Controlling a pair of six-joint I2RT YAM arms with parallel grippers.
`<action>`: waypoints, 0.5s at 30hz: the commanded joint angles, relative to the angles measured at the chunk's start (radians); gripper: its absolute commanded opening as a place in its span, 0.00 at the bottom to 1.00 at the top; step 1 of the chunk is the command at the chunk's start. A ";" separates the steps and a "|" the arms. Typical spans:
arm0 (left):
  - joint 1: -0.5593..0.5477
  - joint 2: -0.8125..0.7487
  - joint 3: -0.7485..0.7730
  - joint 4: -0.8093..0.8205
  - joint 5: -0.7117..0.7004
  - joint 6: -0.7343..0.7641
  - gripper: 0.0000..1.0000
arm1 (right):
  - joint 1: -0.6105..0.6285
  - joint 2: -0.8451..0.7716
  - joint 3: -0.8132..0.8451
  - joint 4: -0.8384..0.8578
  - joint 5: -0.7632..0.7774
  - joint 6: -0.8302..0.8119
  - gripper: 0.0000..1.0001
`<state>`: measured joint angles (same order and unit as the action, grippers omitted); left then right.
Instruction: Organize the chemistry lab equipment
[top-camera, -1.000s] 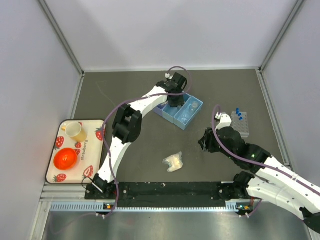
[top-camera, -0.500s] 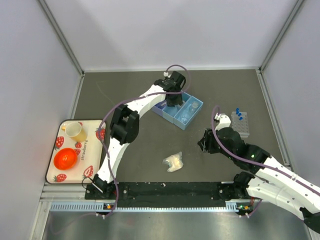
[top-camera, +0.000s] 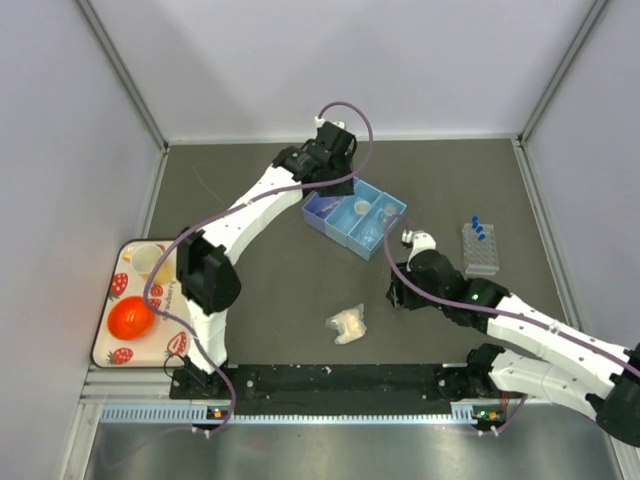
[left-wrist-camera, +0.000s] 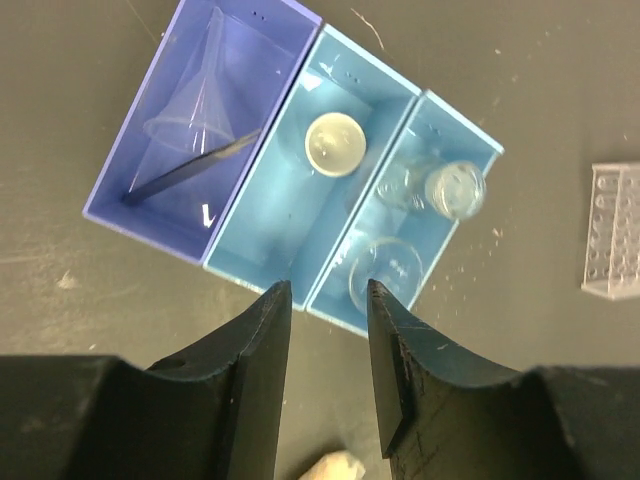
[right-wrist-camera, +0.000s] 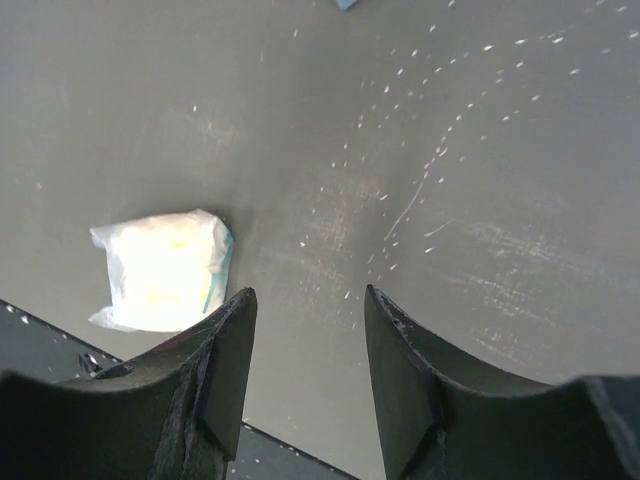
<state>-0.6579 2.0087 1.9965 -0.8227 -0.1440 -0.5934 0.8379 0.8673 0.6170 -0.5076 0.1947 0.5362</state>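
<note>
My left gripper (top-camera: 318, 165) hangs high behind the blue bins (top-camera: 340, 228), open and empty (left-wrist-camera: 328, 290). The middle bin (left-wrist-camera: 262, 225) holds a small white round dish (left-wrist-camera: 334, 143). In the right-hand bin lie two tiny clear flasks (left-wrist-camera: 455, 188). The clear tube rack (top-camera: 480, 250) with blue-capped tubes (top-camera: 478, 228) stands to the right. A pale yellowish packet (top-camera: 348, 323) lies on the mat. My right gripper (top-camera: 397, 290) is just right of the packet (right-wrist-camera: 165, 268), low over the mat, open with nothing between its fingers (right-wrist-camera: 305, 295).
The dark blue bin (left-wrist-camera: 130, 170) contains a clear funnel (left-wrist-camera: 195, 95) and a thin dark rod (left-wrist-camera: 190, 168). A strawberry-print tray (top-camera: 185, 300) at the left edge carries a yellow cup (top-camera: 150, 262) and an orange bowl (top-camera: 130, 318). Grey walls enclose the mat.
My left gripper has pulled up and back-left off the bins, uncovering the white dish in the middle bin. My right gripper has dipped a little lower.
</note>
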 joint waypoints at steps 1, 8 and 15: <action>-0.026 -0.180 -0.115 -0.024 -0.043 0.070 0.42 | 0.030 0.096 0.058 0.076 -0.101 -0.067 0.48; -0.026 -0.430 -0.343 -0.021 -0.065 0.104 0.44 | 0.239 0.271 0.139 0.083 -0.045 -0.041 0.49; -0.025 -0.706 -0.585 0.019 -0.104 0.118 0.44 | 0.366 0.424 0.234 0.084 0.031 0.001 0.49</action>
<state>-0.6857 1.4376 1.4925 -0.8398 -0.2047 -0.4984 1.1503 1.2308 0.7757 -0.4564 0.1677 0.5041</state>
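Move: The bag of white material lies about 10 cm to the right hand's left, some 3 cm back and about 10 cm below; from the left hand it is roughly 19 cm back, 2 cm left and 19 cm down. Counted from the right hand, the blue sorting box has its middle some 23 cm ahead and 8 cm left, and the tube rack stands about 15 cm ahead and 18 cm right, both about 9 cm lower. The right hand swings left about 9 cm and back some 5 cm towards the bag, sinking about 3 cm mostly in the first part while the wrist turns about 20 degrees counter-clockwise, and ends up above the bag without touching it, its fingers still half open. Meanwhile the left hand, empty and half open, clears away from the sorting box, travelling back about 11 cm and left about 9 cm while rising more gently, its fingers tipping slightly further up. ##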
